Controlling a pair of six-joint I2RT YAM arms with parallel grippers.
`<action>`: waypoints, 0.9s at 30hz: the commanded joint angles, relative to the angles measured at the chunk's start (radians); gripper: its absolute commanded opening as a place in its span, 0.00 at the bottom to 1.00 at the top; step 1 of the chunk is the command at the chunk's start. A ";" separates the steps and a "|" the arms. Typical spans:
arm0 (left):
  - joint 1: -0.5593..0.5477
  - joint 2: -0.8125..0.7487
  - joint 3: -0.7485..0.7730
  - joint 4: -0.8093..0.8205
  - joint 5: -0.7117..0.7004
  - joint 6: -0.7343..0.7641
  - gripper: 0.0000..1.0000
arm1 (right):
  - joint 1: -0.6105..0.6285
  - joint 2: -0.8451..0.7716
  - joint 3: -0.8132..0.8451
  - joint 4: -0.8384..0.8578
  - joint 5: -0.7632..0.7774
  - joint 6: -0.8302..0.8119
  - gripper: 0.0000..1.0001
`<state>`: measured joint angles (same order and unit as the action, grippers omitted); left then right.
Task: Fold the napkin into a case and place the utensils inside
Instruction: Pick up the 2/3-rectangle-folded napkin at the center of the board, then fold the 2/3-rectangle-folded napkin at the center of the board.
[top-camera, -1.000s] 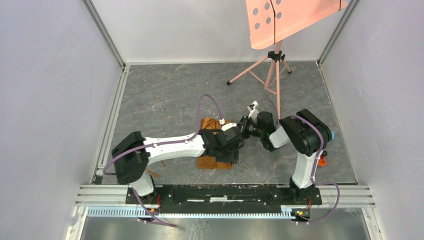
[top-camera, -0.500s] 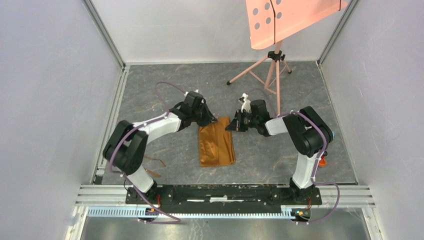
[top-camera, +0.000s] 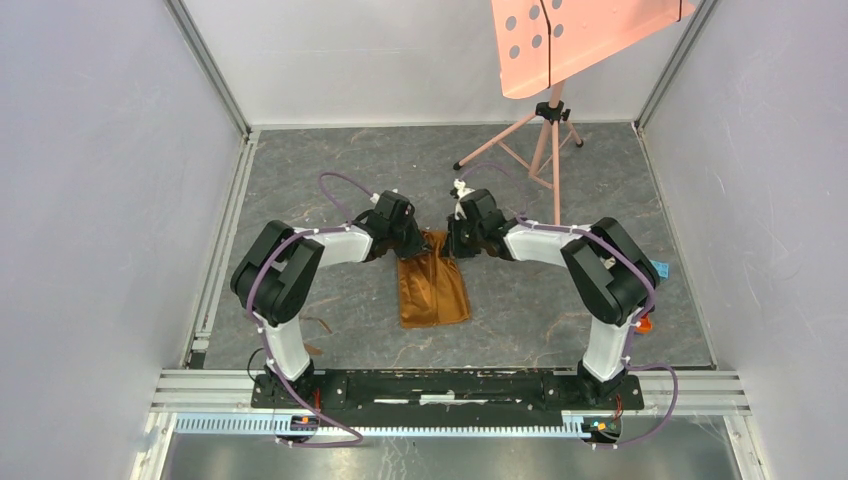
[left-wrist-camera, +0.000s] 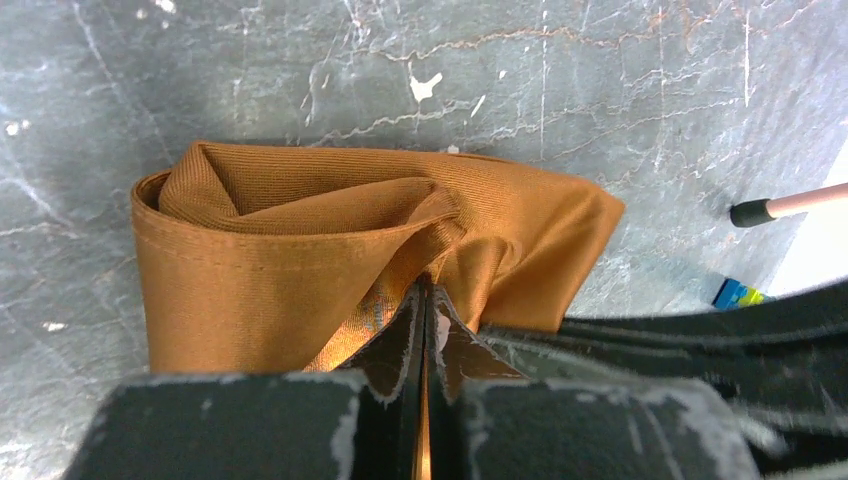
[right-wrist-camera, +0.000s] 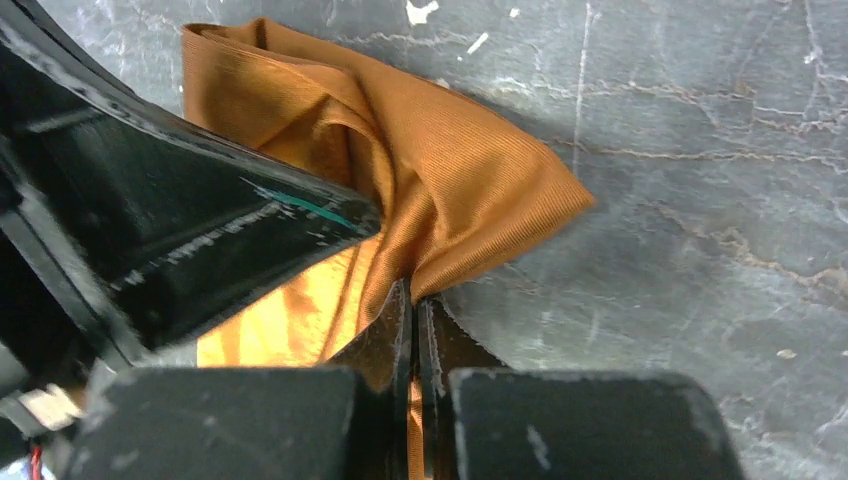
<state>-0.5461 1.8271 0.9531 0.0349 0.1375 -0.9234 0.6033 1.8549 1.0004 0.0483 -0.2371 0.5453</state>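
Note:
The orange-brown napkin (top-camera: 432, 292) lies as a narrow folded oblong in the middle of the floor. Its far end is bunched up between both grippers. My left gripper (top-camera: 413, 241) is shut on the far left part of the cloth, and in the left wrist view its tips (left-wrist-camera: 425, 287) pinch a fold of the napkin (left-wrist-camera: 290, 250). My right gripper (top-camera: 456, 240) is shut on the far right corner. Its tips (right-wrist-camera: 413, 292) clamp the napkin (right-wrist-camera: 450, 170) there. Thin copper-brown utensils (top-camera: 317, 324) lie on the floor near the left arm's base.
A salmon-pink perforated panel (top-camera: 585, 40) stands on a tripod (top-camera: 540, 140) at the back right. One tripod foot (left-wrist-camera: 765, 209) and a blue-green block (left-wrist-camera: 737, 293) show in the left wrist view. Small blocks (top-camera: 660, 270) sit behind the right arm. Walls close in all round.
The left arm swung off the napkin to its far left end and its gripper closed on the cloth. The right gripper, still shut, slid left, and the far end bunched up.

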 joint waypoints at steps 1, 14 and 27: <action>0.006 0.054 -0.005 0.028 -0.036 0.048 0.02 | 0.095 -0.040 0.128 -0.187 0.292 0.068 0.00; 0.041 -0.176 -0.021 -0.089 0.047 0.115 0.22 | 0.168 -0.002 0.303 -0.405 0.484 0.129 0.00; 0.115 -0.246 -0.174 0.029 0.194 0.104 0.25 | 0.195 0.039 0.394 -0.468 0.500 0.153 0.00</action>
<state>-0.4316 1.5295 0.8051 -0.0246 0.2321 -0.8692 0.7803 1.8645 1.3167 -0.3889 0.2226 0.6701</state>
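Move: My left hand is shut on the middle fold of the folded napkin, whose centre lies about 6 cm back and 1 cm right of it; the napkin's left edge runs some 6 cm to its left, its middle also 6 cm back. My right hand pinches the napkin's right side, with the napkin's centre about 6 cm back and 3 cm left of it. The utensils lie roughly 25 cm left and 14 cm back of my left hand, all about 1 cm lower. Keeping the napkin's right side pinched, I lift my right hand about 4 cm, swinging it briefly left and most of the way back while turning it some 20 degrees, partly clockwise. My left hand first holds still, then opens about a quarter, lets go of the middle fold, rises some 7 cm and travels about 5 cm left towards the napkin's left edge, drifting back slightly and starting to sink again. ##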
